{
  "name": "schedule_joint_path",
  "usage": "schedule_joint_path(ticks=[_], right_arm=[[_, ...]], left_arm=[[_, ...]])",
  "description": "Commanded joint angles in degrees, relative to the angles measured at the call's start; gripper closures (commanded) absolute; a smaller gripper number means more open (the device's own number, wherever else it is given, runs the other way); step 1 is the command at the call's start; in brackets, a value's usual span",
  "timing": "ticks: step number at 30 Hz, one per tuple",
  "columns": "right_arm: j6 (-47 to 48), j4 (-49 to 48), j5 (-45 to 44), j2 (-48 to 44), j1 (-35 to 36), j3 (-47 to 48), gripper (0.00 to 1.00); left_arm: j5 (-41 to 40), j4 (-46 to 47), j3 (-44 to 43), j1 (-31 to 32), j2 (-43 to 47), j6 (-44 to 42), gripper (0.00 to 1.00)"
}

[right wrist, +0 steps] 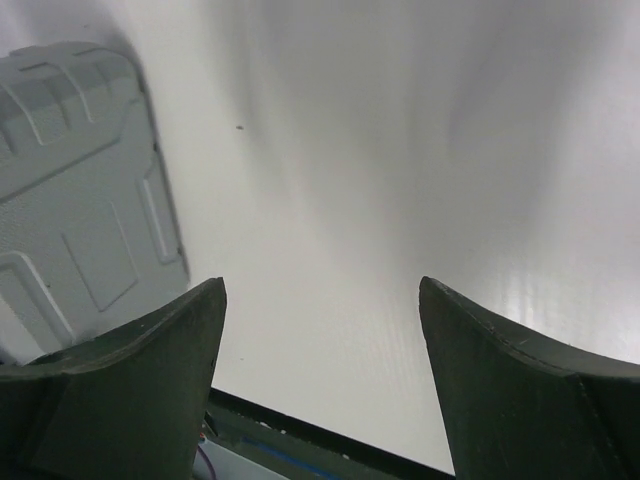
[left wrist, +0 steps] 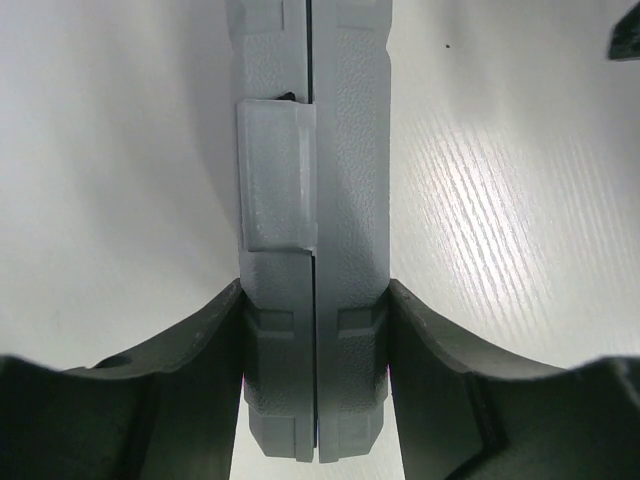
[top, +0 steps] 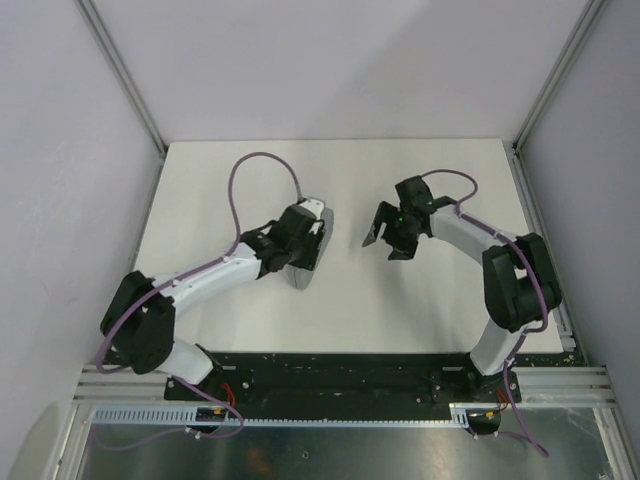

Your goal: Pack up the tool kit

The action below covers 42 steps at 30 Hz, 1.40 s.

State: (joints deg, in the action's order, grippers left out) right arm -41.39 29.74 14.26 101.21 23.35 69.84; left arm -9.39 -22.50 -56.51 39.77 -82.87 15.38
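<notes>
The tool kit point(left wrist: 313, 150) is a flat grey plastic case, closed, its two halves meeting at a thin seam with a latch point(left wrist: 277, 175) across it. It stands on edge on the white table, and what is inside is hidden. My left gripper point(left wrist: 314, 330) is shut on the case, one finger pressed on each broad face. From above, the case point(top: 304, 274) shows edge-on under the left gripper point(top: 302, 240). My right gripper point(top: 386, 241) stands open to the right of it, apart from it. In the right wrist view the case point(right wrist: 80, 190) lies to the left of the right gripper point(right wrist: 320, 290), which holds nothing.
A black base rail point(top: 350, 365) runs along the table's near edge. Grey walls and aluminium posts point(top: 125, 75) close in the back and sides. Purple cables point(top: 262, 160) loop over both arms.
</notes>
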Motion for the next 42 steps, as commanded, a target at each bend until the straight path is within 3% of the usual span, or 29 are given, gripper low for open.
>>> schedule_joint_path(ticks=[1,10,16,24,27,29,37,42], right_arm=[[1.1,2.3,-3.3,-7.1,-3.2,-3.2,0.18],[2.8,2.6,-4.0,-11.1,-13.3,-6.1,0.19],[6.4,2.7,-1.0,-10.5,-21.9,-6.3,0.21],[7.7,1.0,2.6,-8.8,-26.9,-6.3,0.21],[7.5,0.2,3.4,-8.4,-27.3,-6.3,0.22],[7.7,0.0,3.9,-8.1,-27.5,-6.3,0.21],[7.6,-1.3,5.9,-7.4,-28.5,-6.4,0.20],[7.8,-1.9,6.3,-7.9,-28.5,-6.3,0.16]], left_arm=[[-12.5,-0.4,-5.3,5.7,-3.0,-4.2,1.00],[-31.0,-3.4,-11.1,16.8,-15.6,-6.4,1.00],[-33.7,-5.3,-14.6,21.4,-24.2,-2.0,1.00],[-39.2,-6.1,-17.0,25.4,-32.7,1.3,1.00],[-40.1,-6.4,-17.8,25.6,-34.9,1.5,0.90],[-39.4,-6.6,-18.2,25.6,-35.7,1.5,0.75],[-32.5,-6.5,-19.4,26.1,-35.5,2.5,0.26],[-29.1,-6.6,-19.1,26.2,-34.7,4.0,0.13]])
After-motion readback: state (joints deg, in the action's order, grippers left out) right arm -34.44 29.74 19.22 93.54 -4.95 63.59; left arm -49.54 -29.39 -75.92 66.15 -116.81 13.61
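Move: The left hand already grips the closed tool case near its near end. The case stands tilted on its long edge, latch side up, its middle about 4 cm ahead, 2 cm right and 5 cm below that hand. The bare table where it will lie centres some 4 cm ahead, 5 cm right and 9 cm below. From the open, empty right hand the case lies roughly 17 cm left, about level ahead and 1 cm lower. Rightward and then downward the left hand swings, rolling its left side up about 40 degrees and tipping the gripped case over to the right onto its broad side; it travels some 8 cm right and 7 cm down, then opens its fingers and lets go. Meanwhile the right hand, still open, draws about 17 cm right, clear of the case, and stops. ##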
